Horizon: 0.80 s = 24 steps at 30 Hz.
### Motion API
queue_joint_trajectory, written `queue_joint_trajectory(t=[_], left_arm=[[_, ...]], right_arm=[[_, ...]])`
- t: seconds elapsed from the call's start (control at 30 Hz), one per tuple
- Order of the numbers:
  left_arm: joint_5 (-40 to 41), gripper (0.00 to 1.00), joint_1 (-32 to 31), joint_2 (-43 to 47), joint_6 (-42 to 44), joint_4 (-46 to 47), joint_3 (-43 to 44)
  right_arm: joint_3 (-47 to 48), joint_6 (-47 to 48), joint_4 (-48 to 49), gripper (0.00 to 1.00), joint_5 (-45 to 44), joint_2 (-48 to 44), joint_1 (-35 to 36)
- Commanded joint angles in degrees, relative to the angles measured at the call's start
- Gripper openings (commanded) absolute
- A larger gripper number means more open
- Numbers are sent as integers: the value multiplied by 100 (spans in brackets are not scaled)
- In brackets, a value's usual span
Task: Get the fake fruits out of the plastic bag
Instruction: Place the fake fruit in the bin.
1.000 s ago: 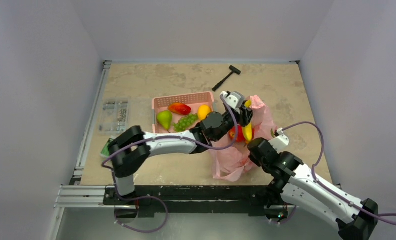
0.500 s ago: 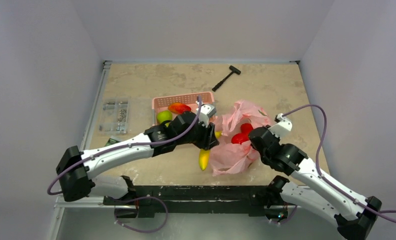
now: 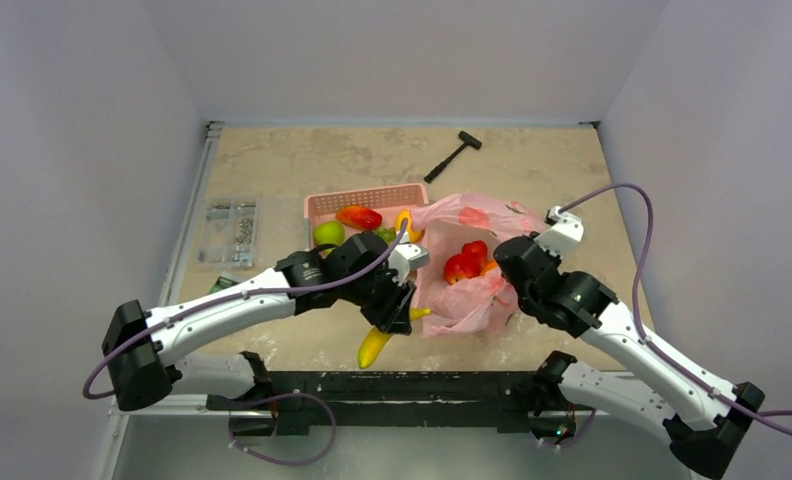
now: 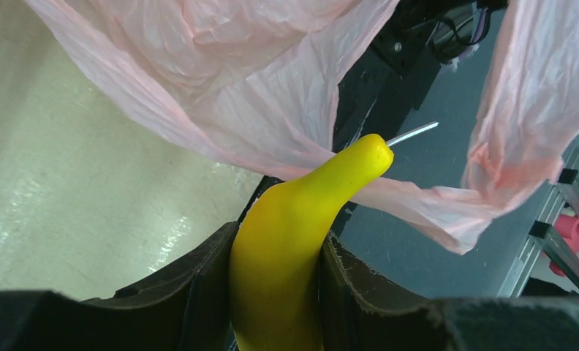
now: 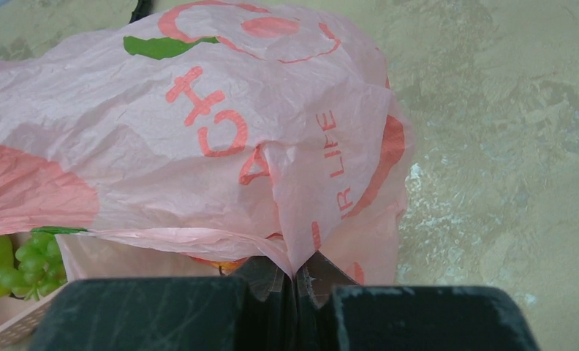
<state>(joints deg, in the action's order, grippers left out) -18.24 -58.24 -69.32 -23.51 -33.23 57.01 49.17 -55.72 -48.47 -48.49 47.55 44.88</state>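
Note:
My left gripper (image 4: 275, 292) is shut on the yellow banana (image 4: 294, 234), which sticks out past the pads. From above, the left gripper (image 3: 397, 321) holds the banana (image 3: 373, 348) near the table's front edge, left of the plastic bag (image 3: 477, 225). The thin pink bag (image 5: 199, 131) is pinched at a fold by my shut right gripper (image 5: 295, 281). From above, that right gripper (image 3: 510, 288) holds the bag's right side up. Red fruits (image 3: 464, 264) show inside its open mouth.
The rigid pink basket (image 3: 364, 196) behind the left arm holds a red fruit (image 3: 358, 216), a green pear (image 3: 328, 233), grapes (image 5: 31, 263) and an orange-yellow fruit (image 3: 405, 224). A black hammer (image 3: 453, 155) lies at the back. A clear parts box (image 3: 230, 232) sits at the left.
The left gripper carried the banana out of the bag, toward the front and left. The right gripper raised the bag's side, and the bag's mouth spread open.

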Motion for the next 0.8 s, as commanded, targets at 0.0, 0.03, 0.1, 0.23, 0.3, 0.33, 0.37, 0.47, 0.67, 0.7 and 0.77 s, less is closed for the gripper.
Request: queue_joint_trajectory(t=[0.0,0.03,0.1,0.23,0.3,0.33,0.37,0.47,0.67,0.7,0.77], left_arm=[[-512,0,30,-235,8,-50,318],[-193,0,32,-129,-2,-62,333],[898,0,44,184,-130,-194,343],[2777,0,445,635,-448,-617,494],[3072,0,861,677,-523,-599,535],[3140,0,1073,639,-501,-521,546],[3178,0,1292,571,-444,-382,529],[3267,0,1801,-51,-285,-123,715],[3604,8,2036,-1517,85,12,1628],[3679,13,2035,-1683,158,133,1686],[3743,24,2084,-1969,260,259,1860]], right_arm=[[60,-248,-24,0,-414,66,-17],[125,-642,-414,0,-610,138,-15],[220,-1377,-1256,0,-914,243,-15],[157,-1820,-1582,0,-890,44,-15],[36,-1652,-1332,0,-731,-270,-16],[-50,-1559,-1165,0,-650,-474,-15],[-183,-1453,-999,0,-580,-679,-16],[-503,-1091,-457,0,-295,-1229,-15],[-680,-946,-269,0,1,-1588,-17],[-673,-926,-256,0,29,-1555,-15],[-636,-882,-270,0,57,-1478,-15]])
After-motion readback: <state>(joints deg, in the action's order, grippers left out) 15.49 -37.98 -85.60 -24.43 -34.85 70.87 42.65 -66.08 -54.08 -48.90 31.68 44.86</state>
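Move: The left hand already holds the banana; the bin's middle lies about 22 cm ahead of it, 6 cm left and 16 cm below. In the bin the lemon is some 24 cm ahead and 5 cm right of the hand, the pear about 21 cm ahead and 18 cm left. The open bag stands roughly 12 cm ahead and 22 cm right. From the right hand, gripping the bag, the bin is about 11 cm ahead and 35 cm left. Left hand carries the banana forward some 20 cm and left over the bin; right eases the bag back-right. ##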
